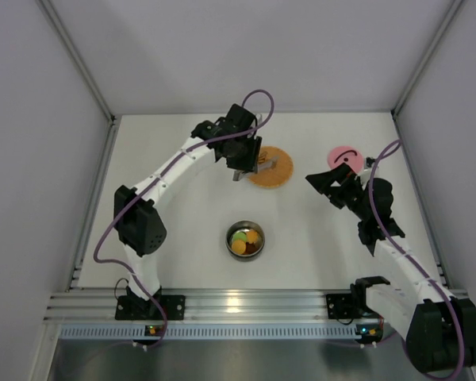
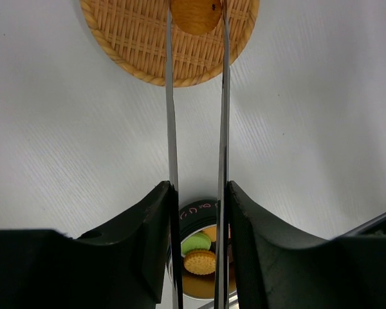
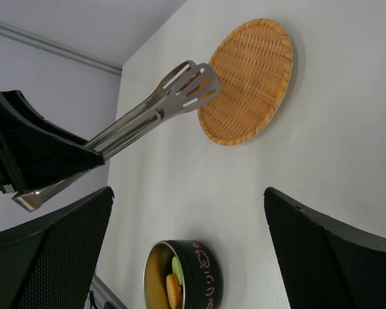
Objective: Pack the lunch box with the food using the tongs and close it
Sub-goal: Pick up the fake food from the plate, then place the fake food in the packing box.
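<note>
The tongs (image 2: pixel 223 116) are slim silver metal, and my left gripper (image 2: pixel 199 187) is shut on their arms over the back of the table. Their tips flank a round brown piece of food (image 2: pixel 196 16) on the woven plate (image 2: pixel 135 38). The lunch box (image 1: pixel 245 240) is a small round tin with a steel rim and a dark side. It sits mid-table holding a green piece (image 2: pixel 196 243), a yellow biscuit (image 2: pixel 200 261) and other pieces. Its pink lid (image 1: pixel 345 155) with a black curved line drawn on it lies at the back right. My right gripper (image 1: pixel 321 176) hangs open and empty beside the lid, facing the tongs (image 3: pixel 154 116).
The orange-brown woven plate (image 1: pixel 271 168) lies at the back centre, under the tong tips. White walls close in the table on the left, back and right. An aluminium rail (image 1: pixel 246 305) runs along the near edge between the arm bases.
</note>
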`<state>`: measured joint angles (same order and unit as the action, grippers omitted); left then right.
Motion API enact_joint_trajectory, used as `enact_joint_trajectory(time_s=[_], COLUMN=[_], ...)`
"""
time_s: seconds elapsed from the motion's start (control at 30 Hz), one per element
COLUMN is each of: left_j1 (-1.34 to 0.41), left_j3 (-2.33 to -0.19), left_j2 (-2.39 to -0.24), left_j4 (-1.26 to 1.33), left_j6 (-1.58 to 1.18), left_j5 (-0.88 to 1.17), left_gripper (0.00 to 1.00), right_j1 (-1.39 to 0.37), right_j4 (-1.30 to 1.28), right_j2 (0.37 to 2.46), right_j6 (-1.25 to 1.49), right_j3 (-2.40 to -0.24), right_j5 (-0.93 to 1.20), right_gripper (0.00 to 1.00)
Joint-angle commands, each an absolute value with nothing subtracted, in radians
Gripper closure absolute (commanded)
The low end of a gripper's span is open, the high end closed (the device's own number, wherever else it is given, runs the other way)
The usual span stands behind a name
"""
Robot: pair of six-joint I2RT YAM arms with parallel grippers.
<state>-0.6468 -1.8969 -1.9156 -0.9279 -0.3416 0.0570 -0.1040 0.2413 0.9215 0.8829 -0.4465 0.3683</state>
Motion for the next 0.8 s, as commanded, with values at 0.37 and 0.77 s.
enact_joint_trajectory(time_s=[0.37, 0.77], left_j1=[-0.65, -0.664], left_j3=[-1.638, -1.399], left_j2=[-1.527, -1.197], left_j4=[-1.026, -1.146], left_j6=[-0.302, -0.27], left_j5=[0.115, 0.201], left_gripper=[0.57, 0.56], right_j1=[-0.11, -0.109], right_j4=[0.307, 0.308], right_j2=[0.934, 0.942], right_j6=[0.877, 0.87], right_j3=[-0.462, -0.465], right_j5=[0.373, 0.365], right_gripper=[0.01, 0.01])
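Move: The lunch box I'm taking the last piece of orange fake food to lies about 18 cm back from my left hand, nearly level sideways, some 15 cm below. The tongs I hold already pinch the food roughly 10 cm ahead, 8 cm right and 13 cm below; the wicker plate under it is centred 13 cm ahead and 7 cm right, about 19 cm down. From my right hand the box is 13 cm back, 23 cm left, 15 cm lower. Keeping the tongs closed on the orange fake food, I carry it off the plate's area and towards the lunch box: my left hand sweeps back about 16 cm and left some 10 cm. It also climbs around 5 cm, mostly early on, while the wrist barely turns clockwise. My grip on the tongs doesn't change. ##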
